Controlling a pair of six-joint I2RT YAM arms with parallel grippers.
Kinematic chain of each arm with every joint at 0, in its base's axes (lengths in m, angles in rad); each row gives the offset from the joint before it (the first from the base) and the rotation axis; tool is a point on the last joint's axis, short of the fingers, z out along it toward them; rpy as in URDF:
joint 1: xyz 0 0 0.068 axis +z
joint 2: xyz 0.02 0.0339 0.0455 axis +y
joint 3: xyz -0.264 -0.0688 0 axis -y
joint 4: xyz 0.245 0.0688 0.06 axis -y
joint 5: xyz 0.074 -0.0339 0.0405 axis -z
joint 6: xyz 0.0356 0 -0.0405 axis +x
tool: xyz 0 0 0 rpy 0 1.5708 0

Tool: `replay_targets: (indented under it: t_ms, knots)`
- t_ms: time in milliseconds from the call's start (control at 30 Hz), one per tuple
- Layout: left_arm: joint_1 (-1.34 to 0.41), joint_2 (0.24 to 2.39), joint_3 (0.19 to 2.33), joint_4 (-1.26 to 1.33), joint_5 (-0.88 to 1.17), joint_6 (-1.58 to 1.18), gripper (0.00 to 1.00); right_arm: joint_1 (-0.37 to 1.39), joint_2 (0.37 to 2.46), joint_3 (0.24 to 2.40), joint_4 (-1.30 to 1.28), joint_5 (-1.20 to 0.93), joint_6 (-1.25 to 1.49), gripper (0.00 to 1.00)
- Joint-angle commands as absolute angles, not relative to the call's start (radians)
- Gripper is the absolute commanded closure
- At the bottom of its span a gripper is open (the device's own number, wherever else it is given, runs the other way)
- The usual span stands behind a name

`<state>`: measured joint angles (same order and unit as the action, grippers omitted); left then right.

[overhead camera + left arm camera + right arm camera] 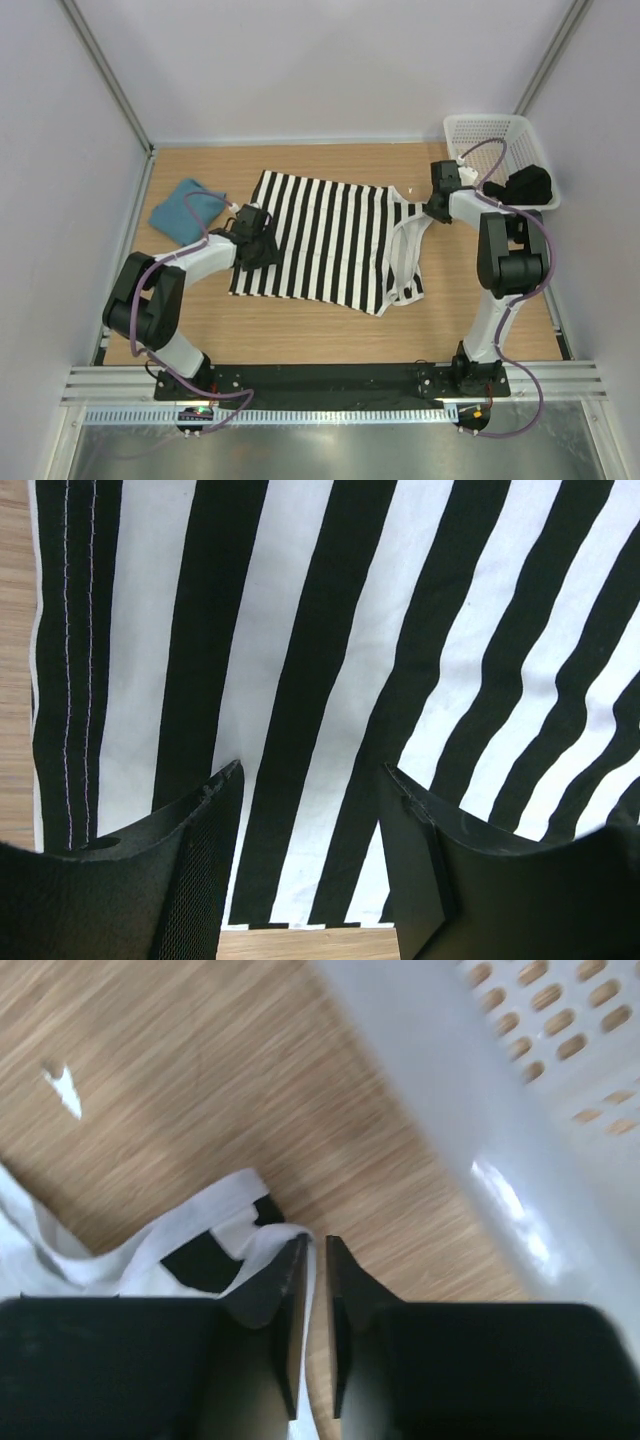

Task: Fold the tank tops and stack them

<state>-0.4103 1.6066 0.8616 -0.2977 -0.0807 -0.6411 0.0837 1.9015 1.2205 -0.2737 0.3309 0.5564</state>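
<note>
The black and white striped tank top [330, 235] lies spread flat across the middle of the table, straps toward the right. A folded teal-blue tank top [187, 210] rests at the far left. My left gripper [262, 250] is over the striped top's left hem; in the left wrist view it [310, 780] stands open just above the stripes [330, 630], with nothing between its fingers. My right gripper [437, 208] is at the top's upper right strap. In the right wrist view its jaws [315, 1245] are nearly together, with the white strap [190, 1230] running into the narrow gap.
A white mesh basket [480, 125] stands at the back right, close beside the right gripper, with dark cloth [525, 188] lying inside it. Its wall [520, 1110] fills the right wrist view's upper right. Bare wood [310, 945] shows below the hem.
</note>
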Motion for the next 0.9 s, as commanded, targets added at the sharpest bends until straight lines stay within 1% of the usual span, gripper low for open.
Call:
replay_targets:
  t_ms: [0,67,100,200,300,400,533,700,867]
  knots:
    - [-0.41,1.674,0.824,-0.314,-0.051,-0.63,0.43,0.064,1.92,1.301,-0.255,0.376,0.566,0.78]
    - [-0.411,1.674,0.824,-0.314,-0.049,-0.632,0.43,0.063,1.93,1.336,-0.256,0.377,0.561,0.73]
    - [-0.41,1.674,0.824,-0.313,-0.049,-0.632,0.43,0.063,1.933,1.348,-0.258,0.382,0.558,0.67]
    - [-0.41,1.672,0.821,-0.314,-0.049,-0.634,0.44,0.063,1.954,1.403,-0.271,0.388,0.546,0.62]
    - [-0.411,1.657,0.812,-0.308,-0.046,-0.637,0.44,0.063,1.97,1.451,-0.317,0.373,0.541,0.61]
    - [-0.416,1.614,0.79,-0.29,-0.045,-0.635,0.44,0.061,1.922,1.404,-0.302,0.328,0.549,0.5]
    - [-0.426,1.549,0.762,-0.265,-0.043,-0.638,0.43,0.061,1.81,1.29,-0.262,0.302,0.555,0.49]
    - [-0.445,1.473,0.772,-0.273,-0.044,-0.661,0.42,0.06,1.648,1.128,-0.224,0.239,0.558,0.53]
    - [-0.446,1.421,0.84,-0.328,-0.074,-0.68,0.41,0.058,1.605,1.031,-0.192,0.14,0.554,0.54]
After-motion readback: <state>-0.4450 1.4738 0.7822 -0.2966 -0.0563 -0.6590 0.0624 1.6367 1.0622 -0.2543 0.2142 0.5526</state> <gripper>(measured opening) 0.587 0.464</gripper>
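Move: At the tip of the right fingers lies the strap end of the striped tank top, some 1 cm left of the hand and about 1 cm below it. The basket's middle is about 11 cm ahead and 16 cm right of this hand, the black tank top in it roughly 7 cm ahead and 23 cm right. The left hand is down on the striped tank top, whose middle is about 6 cm ahead and 16 cm right; the blue tank top lies roughly 14 cm ahead and 19 cm left. Opening its nearly shut fingers to about half, the right hand comes free of the strap end, going some 5 cm forward and 4 cm up past it, then pulls back about 8 cm and rises a little more. The left hand first stays pressed on the striped cloth with its fingers half open, then draws back about 2 cm and starts to lift. ##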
